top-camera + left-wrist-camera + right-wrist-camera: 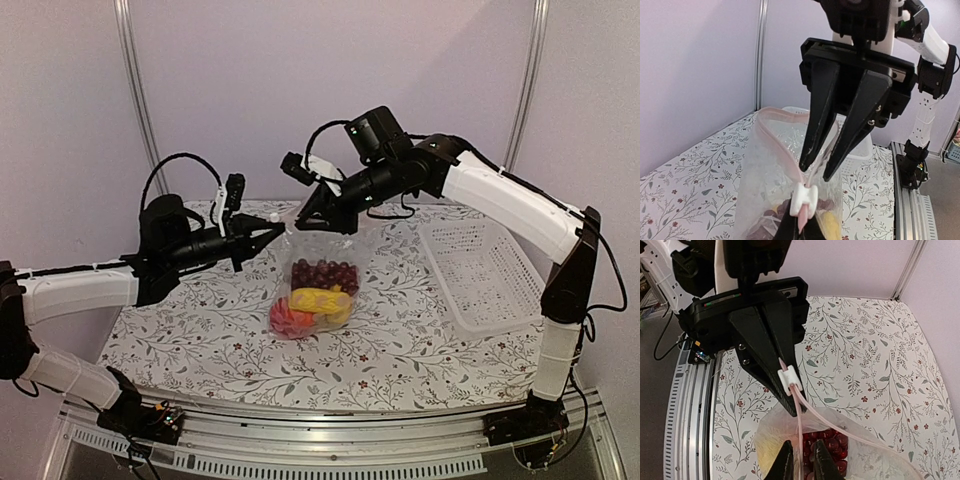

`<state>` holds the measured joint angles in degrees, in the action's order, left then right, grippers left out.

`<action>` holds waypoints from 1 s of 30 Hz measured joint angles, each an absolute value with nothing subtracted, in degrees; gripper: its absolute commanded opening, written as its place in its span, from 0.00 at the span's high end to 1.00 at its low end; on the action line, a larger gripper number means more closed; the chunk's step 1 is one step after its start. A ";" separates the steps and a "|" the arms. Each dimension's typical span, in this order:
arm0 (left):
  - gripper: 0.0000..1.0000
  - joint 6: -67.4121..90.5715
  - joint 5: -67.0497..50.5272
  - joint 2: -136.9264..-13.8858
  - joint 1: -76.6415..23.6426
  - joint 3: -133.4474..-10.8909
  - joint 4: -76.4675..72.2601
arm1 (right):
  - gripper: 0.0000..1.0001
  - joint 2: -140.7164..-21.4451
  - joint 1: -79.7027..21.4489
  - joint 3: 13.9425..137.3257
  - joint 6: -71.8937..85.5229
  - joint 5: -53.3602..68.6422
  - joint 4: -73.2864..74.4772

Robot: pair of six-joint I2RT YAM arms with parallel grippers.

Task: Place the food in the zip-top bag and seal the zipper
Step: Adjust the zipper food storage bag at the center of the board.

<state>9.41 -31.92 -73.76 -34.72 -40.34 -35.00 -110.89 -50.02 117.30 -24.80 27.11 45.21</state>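
The zip-top bag hangs between both grippers over the middle of the table. The food shows through it: dark red grapes, yellow pieces and a red pepper. My left gripper is shut on the end of the pink zipper, just behind its white slider. My right gripper straddles the zipper strip a little further along, its fingers slightly apart with a gap on each side of the strip. Beyond that point the bag's mouth gapes. In the top view the left gripper and right gripper nearly meet.
A white mesh basket stands at the right side of the floral tablecloth. Purple walls with metal posts close off the back. The aluminium rail runs along the near edge.
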 measured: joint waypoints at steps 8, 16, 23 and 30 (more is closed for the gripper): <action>1.00 7.22 -32.88 -74.11 -34.74 -51.11 -20.67 | 0.65 -110.02 -46.68 116.79 -26.33 21.87 44.75; 1.00 4.19 -34.13 -81.30 -35.00 -67.94 -7.81 | 0.49 -103.02 -35.70 112.75 -27.22 25.21 46.13; 1.00 1.96 -35.99 -93.78 -37.08 -83.00 0.03 | 0.47 -89.43 -32.64 104.33 -29.30 26.61 44.93; 1.00 -0.30 -36.69 -96.92 -42.06 -85.03 4.73 | 0.41 -86.17 -32.71 102.87 -29.98 30.55 43.68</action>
<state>-0.30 -36.69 -96.92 -42.06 -85.03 4.73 -86.17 -32.71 102.87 -29.98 30.55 43.68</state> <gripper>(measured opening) 0.004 0.571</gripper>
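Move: The left hand pinches the zipper end of the zip-top bag at its slider; the bag's middle lies about 8 cm to that hand's right and 14 cm below. From the right hand, on the zipper beside it, the bag's middle is some 4 cm right and 15 cm below, the slider roughly 4 cm left. Under the left hand, the grapes hang about 8 cm right and 17 below, the yellow food 6 cm right and 22 below, each roughly level front to back. Rightward and away from the slider, the right hand opens its nearly shut fingers to about half, lets go of the zipper and travels some 15 cm, swinging forward then partly back while climbing 10 cm. The left hand keeps its pinch, lifts about 7 cm, then carries the bag 11 cm right, going forward and easing back as it sinks halfway, turning slightly clockwise. ##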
